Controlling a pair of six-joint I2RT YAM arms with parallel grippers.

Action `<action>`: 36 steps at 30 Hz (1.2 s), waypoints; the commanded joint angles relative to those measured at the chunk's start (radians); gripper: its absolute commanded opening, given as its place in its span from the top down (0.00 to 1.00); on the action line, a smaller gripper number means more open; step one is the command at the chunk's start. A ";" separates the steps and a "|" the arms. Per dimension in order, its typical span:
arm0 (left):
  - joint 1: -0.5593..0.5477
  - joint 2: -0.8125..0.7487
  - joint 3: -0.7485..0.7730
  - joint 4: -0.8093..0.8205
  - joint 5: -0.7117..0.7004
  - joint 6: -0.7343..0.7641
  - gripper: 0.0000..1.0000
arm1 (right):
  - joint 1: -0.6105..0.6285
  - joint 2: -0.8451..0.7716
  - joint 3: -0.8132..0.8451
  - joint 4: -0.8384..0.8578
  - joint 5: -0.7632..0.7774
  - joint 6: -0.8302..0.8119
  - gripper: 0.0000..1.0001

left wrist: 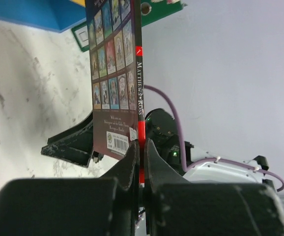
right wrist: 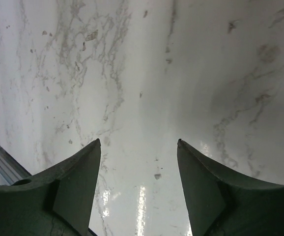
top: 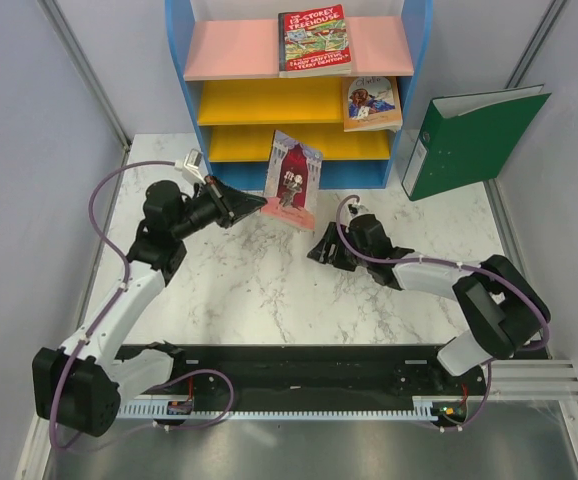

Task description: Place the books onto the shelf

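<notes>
My left gripper [top: 254, 205] is shut on the lower edge of a thin maroon book [top: 292, 179], holding it upright above the table in front of the shelf [top: 231, 50]. In the left wrist view the same maroon book [left wrist: 116, 73] rises from my left gripper [left wrist: 141, 147], pinched at its red spine. A red-green "Storey Treehouse" book [top: 315, 40] lies on the pink top board. An illustrated tan book [top: 372, 103] rests on the yellow middle board. My right gripper [top: 321, 248] hangs open just right of the held book, with only marble between its fingers [right wrist: 78, 182].
A big green ring binder [top: 469, 140] leans against the right wall beside the shelf. The marble table [top: 239, 290] spreads between the arms. Grey walls close in left and right. A black base rail [top: 299, 372] runs along the near edge.
</notes>
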 commanded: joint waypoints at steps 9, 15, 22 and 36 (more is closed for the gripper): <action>0.000 0.279 0.123 0.677 0.198 -0.360 0.98 | -0.065 -0.243 -0.118 -0.101 0.035 -0.111 0.29; -0.009 0.446 0.169 0.920 0.196 -0.515 0.98 | -0.068 -0.279 -0.168 -0.094 0.043 -0.099 0.26; -0.035 0.637 0.288 1.124 0.175 -0.684 0.98 | -0.069 -0.237 -0.172 -0.065 0.022 -0.084 0.26; -0.118 0.850 0.556 1.014 0.104 -0.695 0.98 | -0.069 -0.223 -0.183 -0.048 0.025 -0.067 0.25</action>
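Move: About 20 cm ahead and 22 cm right of the left hand, roughly level with it, is the small stack of two books at the right of the upper yellow shelf. That shelf's empty left part lies 20 cm ahead, 2 cm right and 3 cm below the hand. The Treehouse book is about 21 cm ahead, 10 cm right and 14 cm above. From the right hand, the stack lies some 20 cm ahead, 10 cm right and 23 cm up. Carrying the red-curtain book, still pinched by the spine at its near end, the left hand goes forward and right about 10 cm each and rises 6 or 7 cm, towards the stack on the upper yellow shelf. The wrist rolls its left side down some 30 degrees while turning clockwise about 20. The empty right hand, fingers kept open, clears about 5 cm to the right and slightly back. ##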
